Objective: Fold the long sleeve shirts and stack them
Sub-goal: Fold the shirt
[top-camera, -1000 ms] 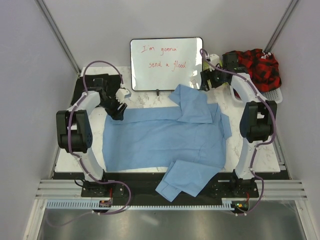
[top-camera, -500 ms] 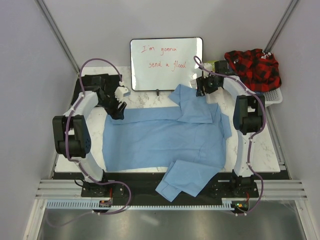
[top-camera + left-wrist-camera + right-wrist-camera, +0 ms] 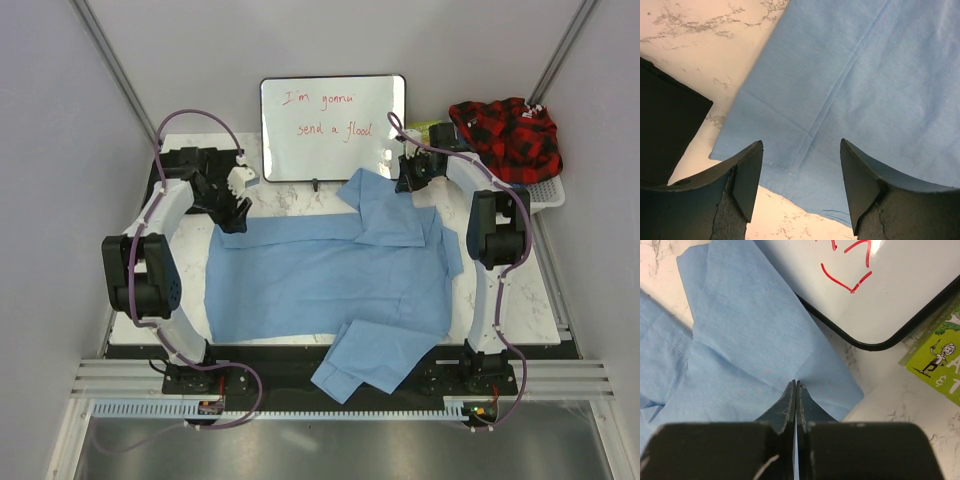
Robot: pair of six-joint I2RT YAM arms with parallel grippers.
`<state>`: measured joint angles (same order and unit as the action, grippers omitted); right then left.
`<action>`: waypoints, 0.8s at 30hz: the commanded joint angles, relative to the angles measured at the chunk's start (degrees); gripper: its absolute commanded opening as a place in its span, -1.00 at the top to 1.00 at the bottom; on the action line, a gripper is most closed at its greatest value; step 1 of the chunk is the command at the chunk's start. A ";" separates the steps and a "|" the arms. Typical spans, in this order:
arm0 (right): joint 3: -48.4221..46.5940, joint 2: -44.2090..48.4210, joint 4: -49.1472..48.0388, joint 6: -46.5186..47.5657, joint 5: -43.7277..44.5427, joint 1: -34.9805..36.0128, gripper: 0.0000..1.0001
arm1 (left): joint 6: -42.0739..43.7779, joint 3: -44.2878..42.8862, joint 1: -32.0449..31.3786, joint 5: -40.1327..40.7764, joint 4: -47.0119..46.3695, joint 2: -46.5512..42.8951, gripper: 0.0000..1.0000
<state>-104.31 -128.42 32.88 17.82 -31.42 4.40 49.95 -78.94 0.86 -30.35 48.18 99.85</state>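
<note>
A light blue long sleeve shirt (image 3: 330, 275) lies spread over the marble table, one sleeve folded across its far right part and another hanging over the near edge. My right gripper (image 3: 401, 181) is at the shirt's far right corner, close to the whiteboard. In the right wrist view its jaws (image 3: 796, 383) are shut, just above the blue cloth (image 3: 740, 340). My left gripper (image 3: 232, 214) hovers over the shirt's far left corner. In the left wrist view it (image 3: 801, 150) stands open above the blue hem (image 3: 865, 75), with nothing between the fingers.
A whiteboard (image 3: 333, 125) with red writing stands at the back, its corner (image 3: 880, 285) right by the right gripper. A green book (image 3: 940, 355) lies beside it. A red-and-black plaid cloth (image 3: 508, 135) fills a basket at the back right. A black pad (image 3: 665, 130) lies left of the shirt.
The right gripper came down from near the basket to the shirt's far right corner and shut just above the cloth. The left gripper edged slightly back over the far left corner.
</note>
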 commanded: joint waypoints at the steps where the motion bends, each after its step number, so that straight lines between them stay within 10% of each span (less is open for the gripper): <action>1: 0.07 4.67 -0.01 -0.15 -1.20 0.25 0.82 | -0.73 -1.75 -0.25 -1.91 1.74 -2.82 -0.41; 3: 1.56 5.72 -1.15 -0.33 0.03 -0.09 -0.10 | -0.56 -1.49 -0.16 -1.99 1.74 -3.09 -0.42; 7: 0.96 4.41 -1.42 1.24 0.40 -0.98 -0.74 | -0.38 -1.66 -0.16 -2.35 2.35 -2.65 -0.45; 8: 0.52 3.80 -0.64 1.86 0.05 -1.06 -0.75 | -0.21 -1.75 -0.16 -2.35 2.70 -2.65 -0.89; 24: -4.76 -4.47 0.95 2.12 -4.96 -1.07 -0.72 | -0.12 -2.71 -0.16 -2.08 3.67 -2.03 -0.99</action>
<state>-105.91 -131.28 33.69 19.68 -32.21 3.27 49.87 -79.24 0.86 -30.76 50.96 99.42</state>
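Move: The shirt's folded-back flap lies right under the closed right fingertips, its far right corner some 3 cm to their right, 1 cm ahead and 2 cm below. The whiteboard's near right corner is about 4 cm ahead and 1 cm right of that hand, the green book roughly 11 cm ahead and 6 cm right. From the left hand, the shirt's far left corner is around 5 cm left, 2 cm ahead and 6 cm down; the black shirt sits about 12 cm ahead, 11 cm left. The flap's far right corner is being lined up for a fresh grip: the right fingers spread from shut to nearly wide while rising about 1 cm and shifting 1 cm right towards that corner, then sink nearly 3 cm to straddle it. Over the shirt's far left end the left hand eases back about 1 cm at level height, its part-open fingers going fully wide. ##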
